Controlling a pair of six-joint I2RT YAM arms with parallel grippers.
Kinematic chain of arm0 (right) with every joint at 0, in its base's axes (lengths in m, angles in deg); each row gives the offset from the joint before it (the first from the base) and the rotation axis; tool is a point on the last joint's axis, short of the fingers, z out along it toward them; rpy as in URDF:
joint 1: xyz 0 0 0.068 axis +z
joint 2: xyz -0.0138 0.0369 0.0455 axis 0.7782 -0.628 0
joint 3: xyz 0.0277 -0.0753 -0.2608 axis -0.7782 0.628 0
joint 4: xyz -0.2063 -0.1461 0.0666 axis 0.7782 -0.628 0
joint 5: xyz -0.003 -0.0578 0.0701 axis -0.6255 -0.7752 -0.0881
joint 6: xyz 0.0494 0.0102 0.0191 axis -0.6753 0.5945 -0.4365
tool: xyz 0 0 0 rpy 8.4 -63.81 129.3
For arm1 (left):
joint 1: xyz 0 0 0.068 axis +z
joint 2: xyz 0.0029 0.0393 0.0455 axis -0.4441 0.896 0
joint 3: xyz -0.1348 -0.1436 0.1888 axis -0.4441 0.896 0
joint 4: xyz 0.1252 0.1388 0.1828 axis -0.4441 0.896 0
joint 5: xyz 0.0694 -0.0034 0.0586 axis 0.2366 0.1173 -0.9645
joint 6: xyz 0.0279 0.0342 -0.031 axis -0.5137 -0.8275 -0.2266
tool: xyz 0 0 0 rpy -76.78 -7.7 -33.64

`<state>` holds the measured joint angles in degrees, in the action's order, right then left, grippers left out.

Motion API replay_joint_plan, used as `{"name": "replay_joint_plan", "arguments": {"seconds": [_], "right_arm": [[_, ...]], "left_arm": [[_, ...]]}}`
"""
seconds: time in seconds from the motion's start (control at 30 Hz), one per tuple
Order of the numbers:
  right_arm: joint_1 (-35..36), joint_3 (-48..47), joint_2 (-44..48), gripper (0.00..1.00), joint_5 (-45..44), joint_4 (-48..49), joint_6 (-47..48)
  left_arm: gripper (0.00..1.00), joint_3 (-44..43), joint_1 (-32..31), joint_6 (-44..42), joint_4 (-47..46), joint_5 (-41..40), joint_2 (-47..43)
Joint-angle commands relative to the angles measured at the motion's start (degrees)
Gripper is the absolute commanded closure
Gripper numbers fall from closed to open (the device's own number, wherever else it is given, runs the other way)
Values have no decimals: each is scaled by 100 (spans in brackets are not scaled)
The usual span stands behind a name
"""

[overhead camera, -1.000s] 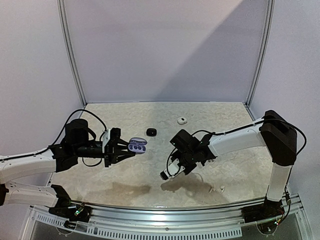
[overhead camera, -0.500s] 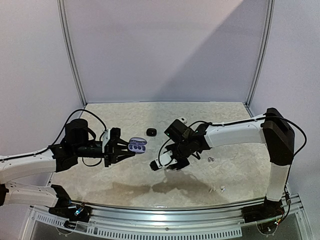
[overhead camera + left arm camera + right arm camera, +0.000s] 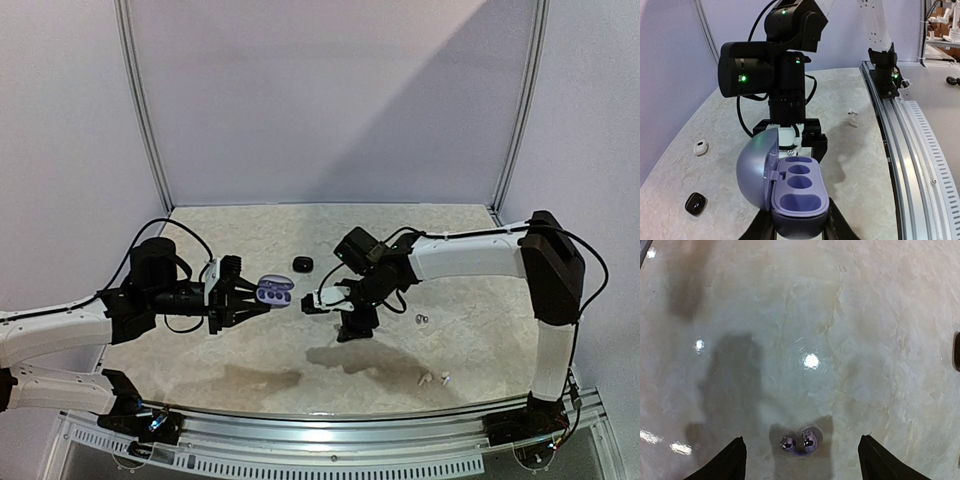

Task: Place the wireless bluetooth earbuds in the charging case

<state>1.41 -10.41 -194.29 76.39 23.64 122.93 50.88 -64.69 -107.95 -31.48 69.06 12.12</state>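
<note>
My left gripper (image 3: 262, 299) is shut on the purple charging case (image 3: 274, 291) and holds it above the table with the lid open. In the left wrist view the case (image 3: 800, 186) shows empty cavities, with my left gripper (image 3: 797, 226) clamping its base. My right gripper (image 3: 330, 315) hangs open just right of the case and holds nothing. Seen from the right wrist, two shiny purplish earbuds (image 3: 799, 442) lie on the table below my right gripper (image 3: 801, 438), apart from its fingers. A white stemmed pair (image 3: 432, 378) lies near the front right.
A small black case (image 3: 302, 263) sits behind the held case; it also shows in the left wrist view as the black case (image 3: 695, 203), with a white case (image 3: 700, 147) farther off. Two tiny shiny earbuds (image 3: 420, 319) lie in front of my right forearm. The metal rail (image 3: 330, 420) borders the near edge.
My right gripper has risen and swung left and back toward the held case, and its jaws have gone from shut to wide open. The left arm and case have not moved.
</note>
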Motion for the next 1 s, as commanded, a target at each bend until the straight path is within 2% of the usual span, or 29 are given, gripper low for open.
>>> {"name": "replay_joint_plan", "arguments": {"seconds": [0.0, 0.3, 0.43, 0.53, 0.77, 0.97], "right_arm": [[-82, -275, -436, 23, 277, -336, -137], [-88, -374, -749, 30, 98, -372, -121], [-106, -282, -741, 39, -4, -311, -201], [-114, -307, -779, 52, -101, -321, -326], [-147, -82, -624, 64, -409, -212, -635], [-151, 43, -413, 72, -498, 16, -1638]], "left_arm": [[100, -117, 64, -68, 168, 37, -114], [100, -86, 62, -88, 171, 33, -160], [100, -74, 62, -69, 172, 31, -170], [100, -82, 62, -76, 162, 32, -175], [100, -63, 62, -82, 173, 23, -188], [100, -36, 62, -111, 162, 7, -225]]}}
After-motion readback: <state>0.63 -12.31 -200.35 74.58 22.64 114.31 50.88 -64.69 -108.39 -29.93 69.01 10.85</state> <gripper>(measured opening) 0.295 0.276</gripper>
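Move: The purple-silver earbuds lie on the table almost straight below the right hand, about 4 cm down, between its open fingers. From the right hand, the other silver pair lies some 15 cm right and 5 cm ahead; the open charging case is held about 14 cm left, 5 cm back and 15 cm higher. From the left hand, the purple-silver pair lies roughly 16 cm right, 5 cm ahead and 20 cm down. Onto the purple-silver earbuds the right hand sinks about 4 cm with its fingers wide, tipping slightly, then stays low and closes them from both sides until the tips flank and touch the pair. While closing, it eases about 1 cm forward and turns clockwise some 10 degrees. The left hand keeps its hold on the open case. ##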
